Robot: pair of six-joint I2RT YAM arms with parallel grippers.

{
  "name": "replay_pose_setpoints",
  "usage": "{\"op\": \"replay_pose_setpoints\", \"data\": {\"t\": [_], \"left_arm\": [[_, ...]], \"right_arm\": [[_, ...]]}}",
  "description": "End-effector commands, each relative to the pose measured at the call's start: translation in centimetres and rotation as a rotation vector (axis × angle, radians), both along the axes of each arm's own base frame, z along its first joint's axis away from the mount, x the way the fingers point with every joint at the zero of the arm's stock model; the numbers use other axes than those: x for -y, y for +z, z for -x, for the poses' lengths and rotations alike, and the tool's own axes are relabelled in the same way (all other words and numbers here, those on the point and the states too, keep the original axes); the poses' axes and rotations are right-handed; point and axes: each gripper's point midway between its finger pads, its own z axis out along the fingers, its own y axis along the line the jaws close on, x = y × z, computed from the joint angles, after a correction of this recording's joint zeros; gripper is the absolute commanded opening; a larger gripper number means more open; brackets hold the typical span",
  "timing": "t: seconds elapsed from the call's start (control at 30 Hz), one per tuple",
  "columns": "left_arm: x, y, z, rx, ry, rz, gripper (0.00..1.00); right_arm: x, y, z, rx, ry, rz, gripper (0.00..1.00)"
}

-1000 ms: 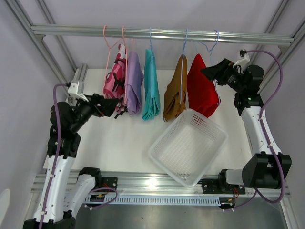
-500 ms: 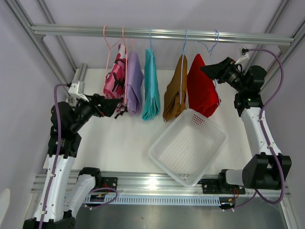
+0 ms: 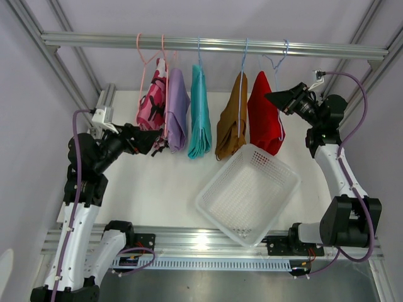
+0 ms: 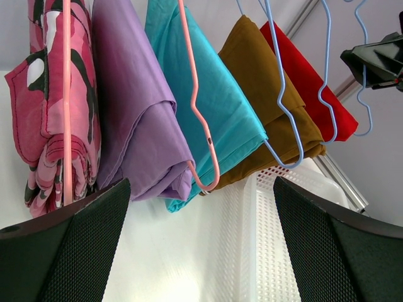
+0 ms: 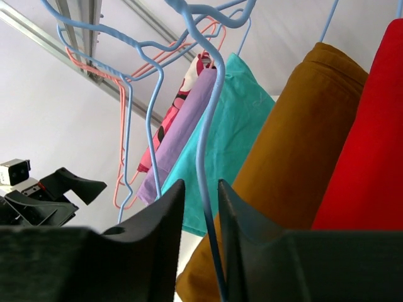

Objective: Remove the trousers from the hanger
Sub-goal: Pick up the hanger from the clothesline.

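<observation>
Five trousers hang on wire hangers from the rail: pink camouflage point(image 3: 151, 104), lilac point(image 3: 177, 110), teal point(image 3: 199, 113), mustard-brown point(image 3: 232, 123) and red point(image 3: 264, 119). My right gripper point(image 3: 272, 96) is up beside the red pair. In the right wrist view its jaws point(image 5: 200, 189) stand narrowly apart around the blue hanger point(image 5: 203, 126) wire, with a slit left on one side. My left gripper point(image 3: 154, 141) is wide open just below the pink and lilac pairs, holding nothing point(image 4: 201, 207).
A white mesh basket point(image 3: 276, 162) sits on the table below the mustard and red pairs. The aluminium rail point(image 3: 214, 45) and frame posts enclose the workspace. The lilac pair's pink hanger point(image 4: 201, 126) hangs in front of the teal pair.
My right gripper has moved in and up to the red pair's hanger, and its jaws have narrowed around the blue wire. The left arm has stayed still.
</observation>
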Motion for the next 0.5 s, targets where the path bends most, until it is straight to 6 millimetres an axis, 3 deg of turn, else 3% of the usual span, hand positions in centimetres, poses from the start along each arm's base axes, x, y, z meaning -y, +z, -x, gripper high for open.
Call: {"op": "replay_pose_setpoints", "data": {"t": [0.0,0.3,0.43,0.47], "left_arm": [[0.4,0.7,0.0,0.017,-0.027,0.024,0.99],[0.5,0.7,0.0,0.015,-0.032,0.025,0.99],[0.5,0.7,0.1,0.016,-0.035,0.025,0.99],[0.5,0.7,0.1,0.015,-0.035,0.026,0.99]], "right_arm": [[-0.3,1.9,0.7,0.079,0.044,-0.022,0.29],[-0.4,6.0,1.5,0.155,0.042,-0.01,0.18],[-0.2,7.5,1.7,0.175,0.021,0.012,0.0],[-0.1,7.6,1.6,0.167,0.014,0.014,0.0]]}}
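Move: The near side wire of the blue hanger carrying the red trousers already lies between the right gripper's half-open fingers, 0 cm away. The red trousers' middle is roughly 8 cm ahead, 1 cm left and 8 cm below; the brown trousers are some 8 cm ahead, 10 cm left and 8 cm below. The rail is about 12 cm straight ahead and 12 cm higher. That wire lies about 33 cm right and 12 cm ahead of the left gripper, 3 cm above it. Shut the right gripper's partly closed fingers on the blue hanger's side wire, pinching it between the pads, with the hand nearly still at first. Then, as the fingers finish closing, raise the hand straight up about 1.5 cm without turning the wrist, starting to lift the hanger towards coming off the rail. ##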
